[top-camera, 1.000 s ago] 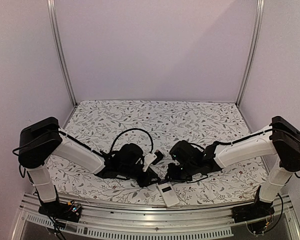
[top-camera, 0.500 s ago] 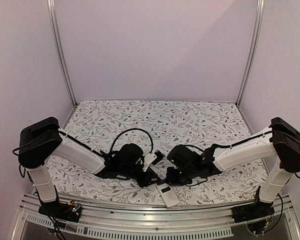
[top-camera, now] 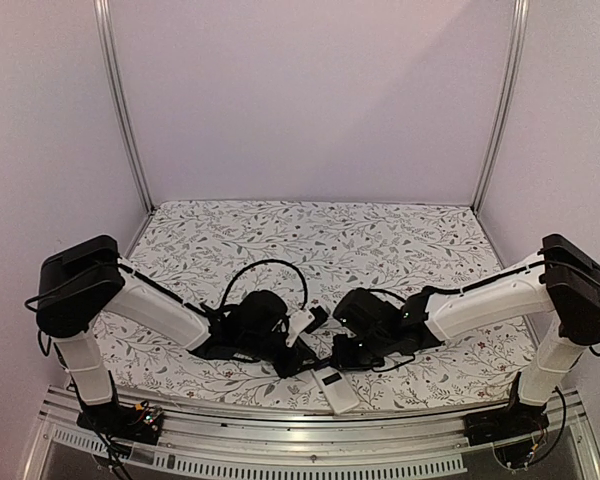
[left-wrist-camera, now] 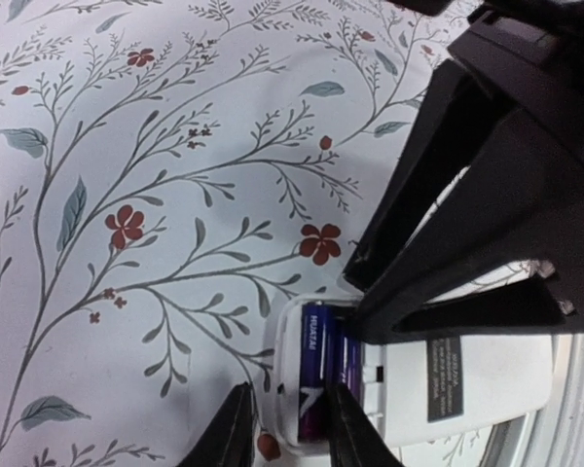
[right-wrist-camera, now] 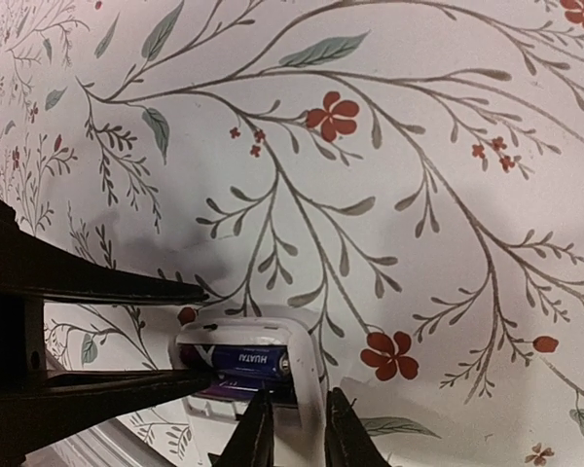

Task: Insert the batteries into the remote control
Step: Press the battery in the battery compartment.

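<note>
The remote control lies back-up near the table's front edge, its white body showing a dark label. Its slot is uncovered at the far end and holds two batteries side by side, dark blue-purple with white print. My left gripper has its jaws narrowly apart: one finger sits outside the remote's end wall, the other rests on the batteries. My right gripper is also slightly open, astride the slot's side wall, one tip inside the slot.
The flowered cloth covers the table behind the arms. A metal rail runs along the front edge just below the remote. Both grippers meet tip to tip over the slot; black cables loop above the left wrist.
The right arm has shifted a little to the left, closer in over the remote's slot. The left arm has hardly moved. The remote lies where it was.
</note>
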`<state>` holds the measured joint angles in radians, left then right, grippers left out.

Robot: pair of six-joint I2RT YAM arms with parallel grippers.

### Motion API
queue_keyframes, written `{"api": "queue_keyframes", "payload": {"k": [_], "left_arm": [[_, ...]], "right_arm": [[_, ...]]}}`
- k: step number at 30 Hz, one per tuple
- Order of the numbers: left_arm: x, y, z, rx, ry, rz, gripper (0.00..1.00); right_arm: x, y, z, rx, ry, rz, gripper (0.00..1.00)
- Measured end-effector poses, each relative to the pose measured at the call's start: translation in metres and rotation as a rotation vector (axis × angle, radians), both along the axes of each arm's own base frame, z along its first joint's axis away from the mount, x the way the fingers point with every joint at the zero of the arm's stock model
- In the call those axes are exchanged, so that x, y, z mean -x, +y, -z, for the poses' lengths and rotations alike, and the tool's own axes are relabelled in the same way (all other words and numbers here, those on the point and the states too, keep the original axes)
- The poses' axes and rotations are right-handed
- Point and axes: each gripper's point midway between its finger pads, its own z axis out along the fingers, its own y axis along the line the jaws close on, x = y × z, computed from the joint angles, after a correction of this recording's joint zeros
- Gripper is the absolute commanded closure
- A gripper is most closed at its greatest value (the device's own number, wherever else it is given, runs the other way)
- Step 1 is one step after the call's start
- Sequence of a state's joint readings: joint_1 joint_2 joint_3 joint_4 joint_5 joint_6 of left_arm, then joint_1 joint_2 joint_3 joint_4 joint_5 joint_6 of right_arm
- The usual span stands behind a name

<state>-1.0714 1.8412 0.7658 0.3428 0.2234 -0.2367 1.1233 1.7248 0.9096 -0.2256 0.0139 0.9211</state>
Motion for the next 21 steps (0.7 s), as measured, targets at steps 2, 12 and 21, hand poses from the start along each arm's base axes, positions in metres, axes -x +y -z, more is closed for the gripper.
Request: {"api": "queue_keyframes", "payload": {"k": [2,12,21], "left_arm": [[-0.001,0.0,-0.002,-0.001,-0.007,-0.004,0.7],[-0.005,0.009,-0.052,0.081,-0.155,0.007,0.48],[0.047,0.027,-0.047,0.063,-0.224,0.091,0.55]], "right_arm": [[-0.002,-0.001,-0.001,-0.002,-0.004,0.001,0.8],[-0.017,0.001,-0.01,-0.054,-0.004,-0.017,0.78],[-0.017,0.012,-0.019,-0.097,-0.006,-0.059,0.8]]}}
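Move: The remote control's battery compartment, with two batteries in it, is right at the left fingers: about 2 cm to the right, 1 cm back and 1 cm below. The middle of the remote control lies some 6 cm back and 4 cm right of that gripper. From the right gripper the compartment is about 2 cm to the left and 1 cm below, level fore and aft, and the remote control's middle about 5 cm back, neither left nor right. Lift the left gripper straight up off the battery by about 5 cm, opening its fingers to roughly twice their gap and tipping them up slightly, then draw it about 5 cm back and some 3 cm left, clear of the compartment. Meanwhile ease the right gripper up and forward about 2 cm each, then slightly left, its gap ending much as it was, tips beside the compartment's outer right corner. ##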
